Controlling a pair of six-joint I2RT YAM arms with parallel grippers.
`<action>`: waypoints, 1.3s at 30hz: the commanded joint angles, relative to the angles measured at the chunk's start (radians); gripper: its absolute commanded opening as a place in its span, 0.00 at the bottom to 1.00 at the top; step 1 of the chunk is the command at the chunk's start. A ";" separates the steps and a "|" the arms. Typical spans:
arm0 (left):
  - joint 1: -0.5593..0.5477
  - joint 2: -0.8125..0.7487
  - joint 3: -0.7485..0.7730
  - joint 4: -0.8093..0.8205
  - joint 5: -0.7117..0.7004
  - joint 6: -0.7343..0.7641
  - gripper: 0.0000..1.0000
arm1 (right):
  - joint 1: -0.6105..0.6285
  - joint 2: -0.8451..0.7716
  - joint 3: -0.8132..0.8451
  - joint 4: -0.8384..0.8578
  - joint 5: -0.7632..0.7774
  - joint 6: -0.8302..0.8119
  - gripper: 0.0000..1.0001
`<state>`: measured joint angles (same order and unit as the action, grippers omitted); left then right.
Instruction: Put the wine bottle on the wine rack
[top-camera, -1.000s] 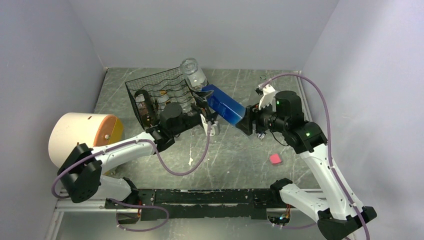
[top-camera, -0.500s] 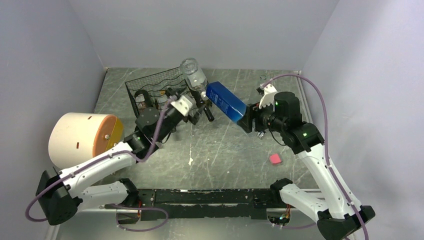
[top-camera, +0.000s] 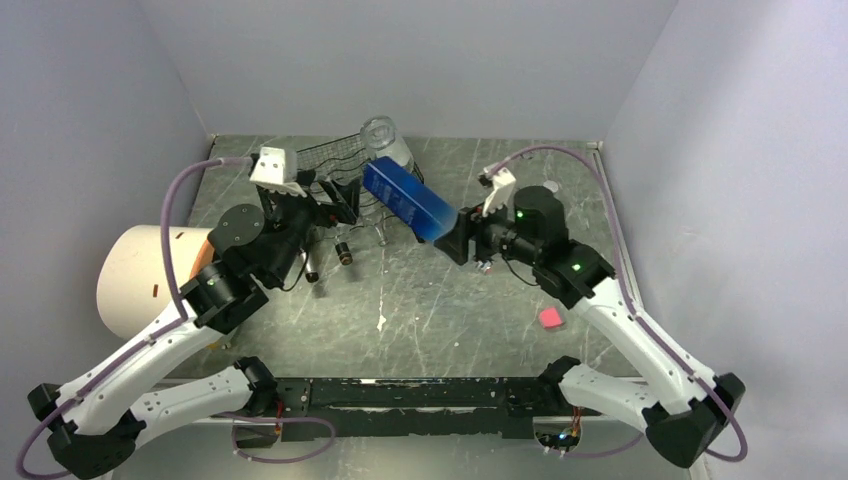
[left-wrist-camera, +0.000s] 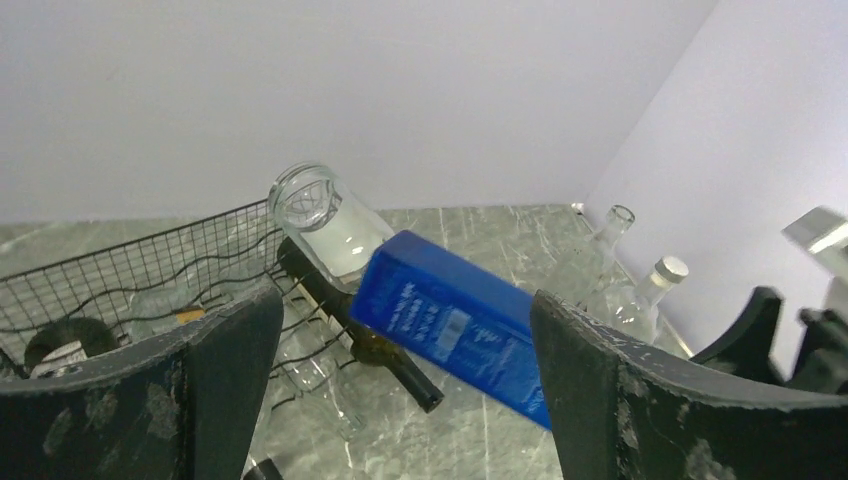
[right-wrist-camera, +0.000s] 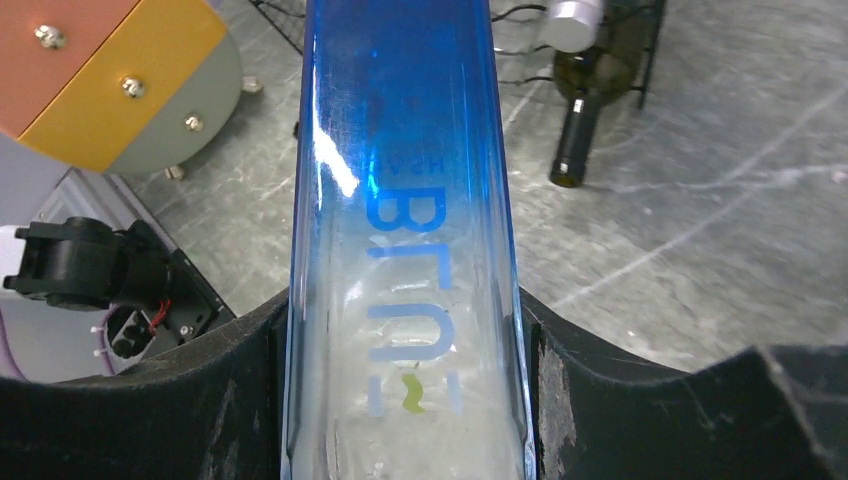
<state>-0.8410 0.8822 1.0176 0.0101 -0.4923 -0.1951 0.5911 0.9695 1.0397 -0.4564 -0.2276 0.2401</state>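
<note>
My right gripper (top-camera: 457, 238) is shut on one end of the wine bottle (top-camera: 407, 200), a blue box-shaped one, and holds it slanted in the air with its far end over the right side of the wine rack (top-camera: 335, 152). The right wrist view has the wine bottle (right-wrist-camera: 405, 200) running up between the right gripper (right-wrist-camera: 405, 385) pads. My left gripper (top-camera: 338, 197) hangs open above the rack's front with nothing in it. The left wrist view shows the wine bottle (left-wrist-camera: 455, 325) beyond the left gripper (left-wrist-camera: 400, 400) and the wine rack (left-wrist-camera: 150, 270) at left.
A clear bottle (top-camera: 382, 135) lies on the rack's top right. Dark bottle necks (top-camera: 343, 250) stick out of its front. A large white cylinder (top-camera: 150, 270) stands at left, a pink block (top-camera: 549, 318) at right. Clear bottles (left-wrist-camera: 612, 250) stand by the right wall.
The left arm has swung back, left and upward, away from the blue bottle's end. The right gripper has carried the bottle leftward, closer over the rack.
</note>
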 joint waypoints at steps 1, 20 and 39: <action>0.000 -0.026 0.046 -0.171 -0.081 -0.114 0.96 | 0.107 0.052 0.052 0.325 0.084 0.031 0.00; 0.001 -0.062 0.014 -0.196 -0.158 0.040 0.98 | 0.308 0.531 0.163 0.729 0.560 0.060 0.00; 0.002 0.001 0.034 -0.138 -0.200 0.173 0.99 | 0.307 0.783 0.266 0.884 0.687 0.019 0.00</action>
<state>-0.8410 0.8883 1.0275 -0.1616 -0.6739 -0.0517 0.8978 1.7683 1.2171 0.1555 0.3664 0.2573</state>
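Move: The right hand already holds the blue bottle by its neck end. The free upper place on the wine rack lies about 22 cm ahead of that hand, 20 cm to its left and 16 cm below. The big clear bottle lies some 5 cm farther out than that place and 6 cm to its right; the labelled bottle is 7 cm to its left and level with it. From the left hand the free place is 18 cm ahead, 3 cm right and 28 cm below. Still gripping the blue bottle's neck end, the right hand carries it base first towards the rack's free place: left and down at first, then forward as well, about 15 cm left, 13 cm forward and 11 cm down in all. The wrist swings some 15 degrees clockwise. The open left hand shifts roughly 4 cm left and 4 cm down, rolling about 15 degrees so its left side rises. ##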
